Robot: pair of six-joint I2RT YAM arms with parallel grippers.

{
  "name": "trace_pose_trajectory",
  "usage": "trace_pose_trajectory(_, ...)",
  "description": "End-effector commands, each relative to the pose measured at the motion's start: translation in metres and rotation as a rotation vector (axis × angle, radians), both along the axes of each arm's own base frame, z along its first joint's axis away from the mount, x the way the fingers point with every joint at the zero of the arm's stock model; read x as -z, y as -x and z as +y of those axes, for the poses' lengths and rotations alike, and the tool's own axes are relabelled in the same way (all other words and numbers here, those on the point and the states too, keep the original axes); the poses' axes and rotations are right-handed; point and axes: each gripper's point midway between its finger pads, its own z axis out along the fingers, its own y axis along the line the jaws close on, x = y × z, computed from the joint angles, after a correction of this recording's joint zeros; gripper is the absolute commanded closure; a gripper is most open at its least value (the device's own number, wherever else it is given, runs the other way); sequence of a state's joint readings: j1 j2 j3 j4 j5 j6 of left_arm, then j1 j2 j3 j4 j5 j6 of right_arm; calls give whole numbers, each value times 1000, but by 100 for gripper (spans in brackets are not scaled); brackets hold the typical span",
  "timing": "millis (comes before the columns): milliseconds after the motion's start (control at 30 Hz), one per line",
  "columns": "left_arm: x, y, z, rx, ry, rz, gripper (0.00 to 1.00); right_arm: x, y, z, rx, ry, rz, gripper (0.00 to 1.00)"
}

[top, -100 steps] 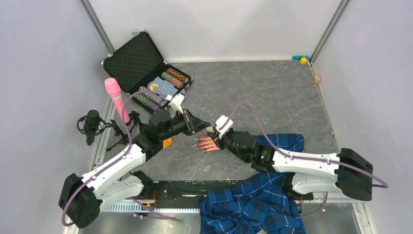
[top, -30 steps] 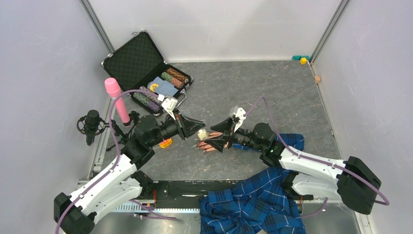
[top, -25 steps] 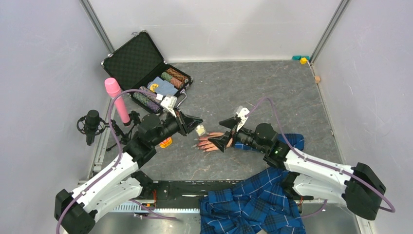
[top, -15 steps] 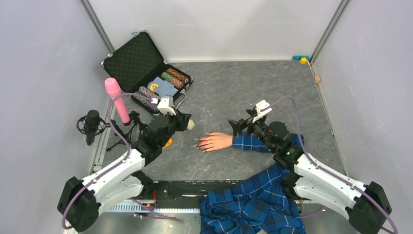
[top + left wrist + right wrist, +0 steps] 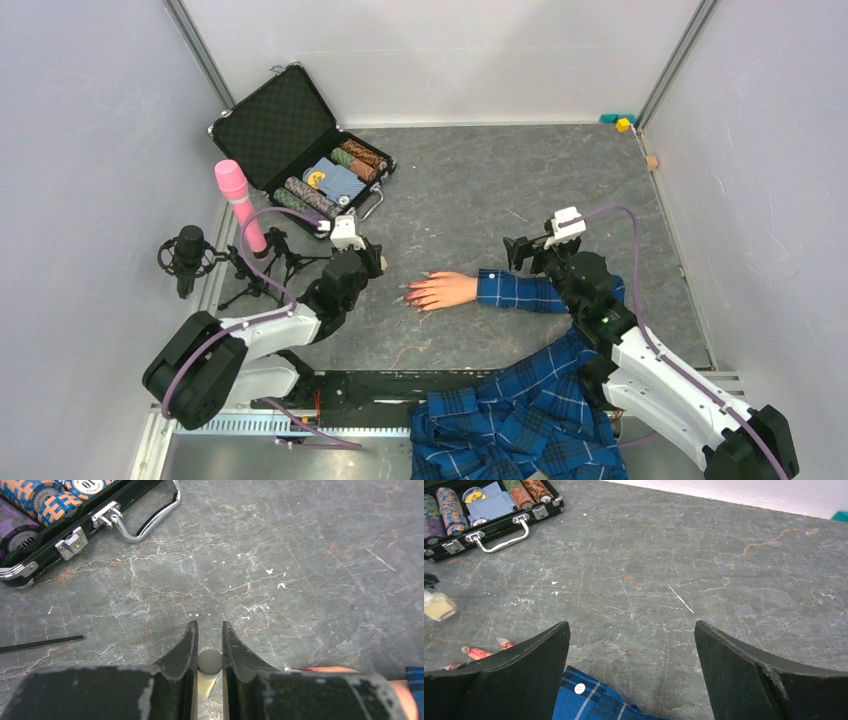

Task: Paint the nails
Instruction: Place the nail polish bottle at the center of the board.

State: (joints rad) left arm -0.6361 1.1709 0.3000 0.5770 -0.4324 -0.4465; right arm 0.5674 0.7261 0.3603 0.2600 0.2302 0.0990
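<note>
A flesh-coloured mannequin hand (image 5: 443,290) in a blue plaid sleeve (image 5: 525,291) lies palm down mid-table, fingers pointing left. The nails (image 5: 409,294) are long greyish tips, also showing at the lower left of the right wrist view as nails (image 5: 474,652). My left gripper (image 5: 375,262) is low over the table just left of the fingertips. It is shut on a small clear bottle with a white cap (image 5: 210,660). My right gripper (image 5: 522,250) hovers above the sleeve with its fingers spread wide and nothing between them.
An open black case of poker chips (image 5: 300,150) lies at the back left. A pink cylinder (image 5: 238,205) and a microphone on a stand (image 5: 188,255) stand by the left edge. Bunched plaid cloth (image 5: 520,420) hangs over the front edge. A thin black leg of the microphone stand lies on the table.
My right gripper has opened wide and drawn back to the right. My left gripper has pulled left and down with the bottle.
</note>
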Motion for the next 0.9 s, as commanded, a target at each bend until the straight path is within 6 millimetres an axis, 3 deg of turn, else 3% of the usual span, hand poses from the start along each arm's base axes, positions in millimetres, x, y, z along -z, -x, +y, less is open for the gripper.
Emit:
trace_pose_trajectory(0, -23, -17, -2, -25, 18, -125, 98, -10, 0, -8, 27, 0, -47, 2)
trace_pose_trajectory(167, -6, -21, -10, 17, -25, -111, 96, -9, 1, -8, 23, -5, -45, 2)
trace_pose_trajectory(433, 4, -19, -13, 37, -34, -89, 76, -8, 1, -9, 25, 0, -46, 2)
trace_pose_trajectory(633, 4, -17, -12, 40, -35, -91, 43, -6, 1, -9, 26, 0, -42, 2)
trace_pose_trajectory(833, 0, -19, -8, 11, -51, -56, 1, -9, 3, -6, -1, 4, -50, 2)
trace_pose_trajectory(867, -2, -19, -7, 6, -51, -54, 0, -8, 3, -6, -2, 7, -50, 2)
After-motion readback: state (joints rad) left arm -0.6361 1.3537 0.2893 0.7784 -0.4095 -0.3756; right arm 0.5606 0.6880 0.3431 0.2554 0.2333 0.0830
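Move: Under the left hand, which still holds the nail polish bottle by its cap, the spot on the grey board is about 6 cm below and 1 cm forward and right. The painted hand lies some 15 cm to the left hand's right and 8 cm back; the chip case some 20 cm ahead and 12 cm left. From the idle right hand, the spot is roughly 35 cm left, about level in reach, and 12 cm below. Easing the bottle down about 2.5 cm, with a slight drift forward and to the right, the left hand brings it onto the board short of the painted hand's fingertips, then all but stops. There the fingers spread from nearly shut to fully open, letting go of the cap, and stay around the bottle. ##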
